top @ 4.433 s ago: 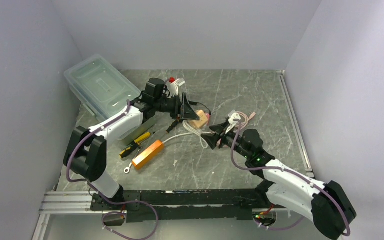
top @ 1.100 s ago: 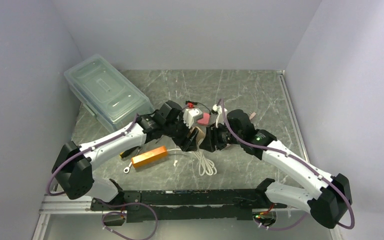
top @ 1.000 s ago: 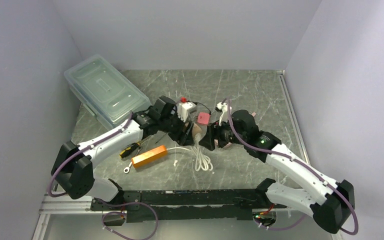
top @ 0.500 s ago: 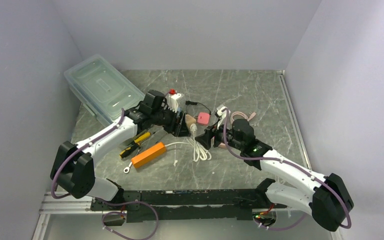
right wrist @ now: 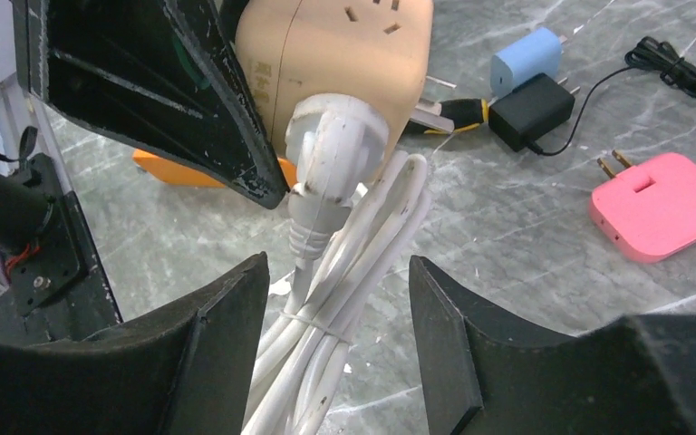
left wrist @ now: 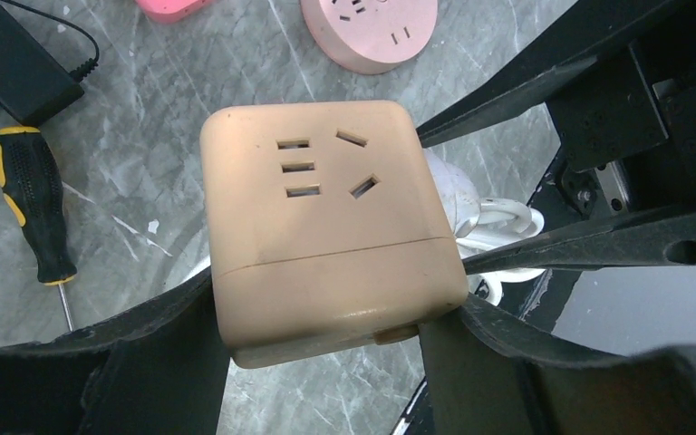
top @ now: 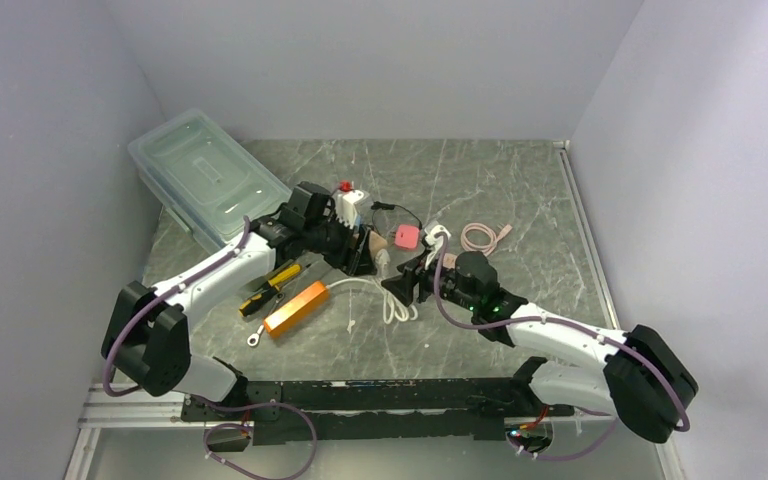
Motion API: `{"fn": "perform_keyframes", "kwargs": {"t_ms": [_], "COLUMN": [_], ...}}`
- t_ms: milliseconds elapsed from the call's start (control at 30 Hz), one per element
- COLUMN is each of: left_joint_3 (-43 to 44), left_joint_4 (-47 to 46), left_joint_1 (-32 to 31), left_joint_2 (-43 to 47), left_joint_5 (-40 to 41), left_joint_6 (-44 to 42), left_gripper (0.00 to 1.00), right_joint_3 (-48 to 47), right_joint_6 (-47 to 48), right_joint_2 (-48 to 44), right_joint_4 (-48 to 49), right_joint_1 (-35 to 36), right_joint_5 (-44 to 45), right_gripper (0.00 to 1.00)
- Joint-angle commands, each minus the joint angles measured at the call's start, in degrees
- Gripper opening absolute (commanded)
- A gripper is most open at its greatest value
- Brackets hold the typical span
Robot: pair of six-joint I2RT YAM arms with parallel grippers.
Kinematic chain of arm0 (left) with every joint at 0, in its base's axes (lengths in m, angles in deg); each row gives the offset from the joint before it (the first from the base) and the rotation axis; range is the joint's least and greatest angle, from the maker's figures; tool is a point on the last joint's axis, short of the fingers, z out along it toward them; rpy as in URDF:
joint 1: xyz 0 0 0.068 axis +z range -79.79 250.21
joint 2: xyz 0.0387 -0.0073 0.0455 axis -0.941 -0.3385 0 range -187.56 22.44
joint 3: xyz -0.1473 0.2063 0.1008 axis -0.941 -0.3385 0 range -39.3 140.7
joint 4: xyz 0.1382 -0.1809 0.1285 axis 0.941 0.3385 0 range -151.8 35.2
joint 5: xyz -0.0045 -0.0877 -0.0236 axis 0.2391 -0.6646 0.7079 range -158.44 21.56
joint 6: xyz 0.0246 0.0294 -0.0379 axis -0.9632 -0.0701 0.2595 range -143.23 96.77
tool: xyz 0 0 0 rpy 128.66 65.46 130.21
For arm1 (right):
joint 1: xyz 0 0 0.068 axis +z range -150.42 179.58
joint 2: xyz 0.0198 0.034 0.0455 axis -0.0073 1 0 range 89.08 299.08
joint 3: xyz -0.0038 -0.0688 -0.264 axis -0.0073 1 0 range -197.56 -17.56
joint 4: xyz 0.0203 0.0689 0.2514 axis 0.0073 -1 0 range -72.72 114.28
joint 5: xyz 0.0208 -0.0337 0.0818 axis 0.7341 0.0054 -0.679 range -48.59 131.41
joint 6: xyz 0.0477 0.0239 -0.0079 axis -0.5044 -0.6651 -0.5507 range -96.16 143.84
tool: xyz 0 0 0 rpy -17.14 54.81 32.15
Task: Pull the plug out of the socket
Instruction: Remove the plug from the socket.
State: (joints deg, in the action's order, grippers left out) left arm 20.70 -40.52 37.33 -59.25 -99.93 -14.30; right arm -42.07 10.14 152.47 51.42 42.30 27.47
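My left gripper (left wrist: 326, 313) is shut on the beige cube socket (left wrist: 317, 208), gripping its lower sides and holding it above the table. A white round plug (right wrist: 335, 149) sits in the socket's (right wrist: 344, 63) side face. Its bundled white cable (right wrist: 344, 299) hangs down to the table. My right gripper (right wrist: 337, 272) is open, its fingers straddling the cable just below the plug with gaps on both sides. In the top view, the left gripper (top: 360, 252) and right gripper (top: 405, 283) face each other across the socket (top: 373, 243).
A clear plastic bin (top: 210, 180) stands at the far left. An orange box (top: 296, 307) and screwdrivers (top: 270, 285) lie left of centre. A pink adapter (right wrist: 662, 204), black adapter (right wrist: 530, 109), blue charger (right wrist: 526, 56) and pink cable coil (top: 482, 238) lie around the socket.
The left gripper carried the socket lower and a little left. The right arm dropped lower and nearer, and its jaws now straddle the cable under the plug.
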Motion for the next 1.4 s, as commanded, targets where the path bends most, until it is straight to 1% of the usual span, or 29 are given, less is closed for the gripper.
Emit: {"fn": "perform_keyframes", "kwargs": {"t_ms": [0, 167, 233, 300, 400, 533, 600, 633, 767, 967, 1133, 1367], "left_joint_3": [3.07, 3.66, 3.39, 3.43, 3.79, 4.16, 4.17, 4.10, 4.04, 4.59, 4.83, 4.25], "left_joint_4": [-1.12, 0.49, -0.17, -0.61, -1.11, -0.44, -0.10, 0.10, 0.79, 2.04, 2.12, 1.02], "left_joint_1": [-1.18, -5.01, -5.82, -6.09, -6.20, -6.22, -6.27, -6.32, -6.75, -6.75, -6.66, -6.67], "left_joint_2": [-0.38, -1.98, -2.51, -3.47, -4.61, -5.14, -5.00, -4.82, -4.28, -4.61, -4.73, -3.84], "left_joint_5": [0.23, 3.37, 2.90, 1.48, 0.13, 1.32, 2.63, 3.24, 6.12, 11.54, 12.03, 11.25], "left_joint_6": [-1.11, -2.69, -2.27, -1.77, -1.38, -2.29, -3.03, -3.68, -4.87, -3.98, -3.18, -2.86], "left_gripper": [0.00, 0.00, 0.00, 0.00, 0.00, 0.00, 0.00, 0.00, 0.00, 0.00, 0.00, 0.00], "right_joint_3": [1.32, 1.19, 0.84, 0.60, -0.23, -0.61, -0.70, -0.83, -2.37, -2.71, -2.64, -4.42], "right_joint_6": [0.78, 0.44, 0.11, -0.37, -0.51, -0.89, -1.16, -1.24, -1.25, -1.13, 0.06, 2.62], "right_joint_2": [0.74, 3.49, 4.44, 5.13, 5.72, 5.47, 5.26, 5.23, 6.13, 5.98, 5.64, 7.30], "right_joint_4": [6.36, 7.01, 7.15, 7.25, 5.53, 3.84, 3.08, 2.51, -1.02, -1.01, -0.43, -1.81], "right_joint_1": [1.32, 2.53, 2.98, 3.72, 4.15, 4.23, 4.22, 4.24, 4.21, 5.24, 7.83, 12.55], "right_joint_5": [3.28, 5.77, 5.54, 6.32, 8.15, 10.70, 12.27, 13.18, 17.47, 16.86, 18.99, 24.81], "right_gripper": [0.59, 0.52, 0.47, 0.44, 0.33, 0.10, 0.02, 0.00, 0.00, 0.00, 0.00, 0.00]}}
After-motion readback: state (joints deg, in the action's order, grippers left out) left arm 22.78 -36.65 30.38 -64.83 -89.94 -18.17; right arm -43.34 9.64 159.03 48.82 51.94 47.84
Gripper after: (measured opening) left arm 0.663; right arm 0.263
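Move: The white plug lies about 3 cm to the left of the right hand and 2 cm ahead, nearly level with its open fingers. It sits in the near side of the tan socket, whose middle is some 4 cm farther out than the plug. The pink charger lies on the table about 13 cm ahead of the right hand, 3 cm right and 12 cm lower. From the left hand, which already holds the socket, the plug is roughly 3 cm back and 2 cm right, about level. The left hand keeps its hold on the socket and lowers it about 4 cm, bringing it some 2 cm back and to the right towards the right hand, then eases about 1 cm forward again as it rolls some 10 degrees, its left side rising. The right hand sinks alongside by about 4 cm while its fingers close, pinching the plug around its cord-side neck, then keeps that grip, drifting about 1 cm forward and partly back as it turns some 10 degrees clockwise. ##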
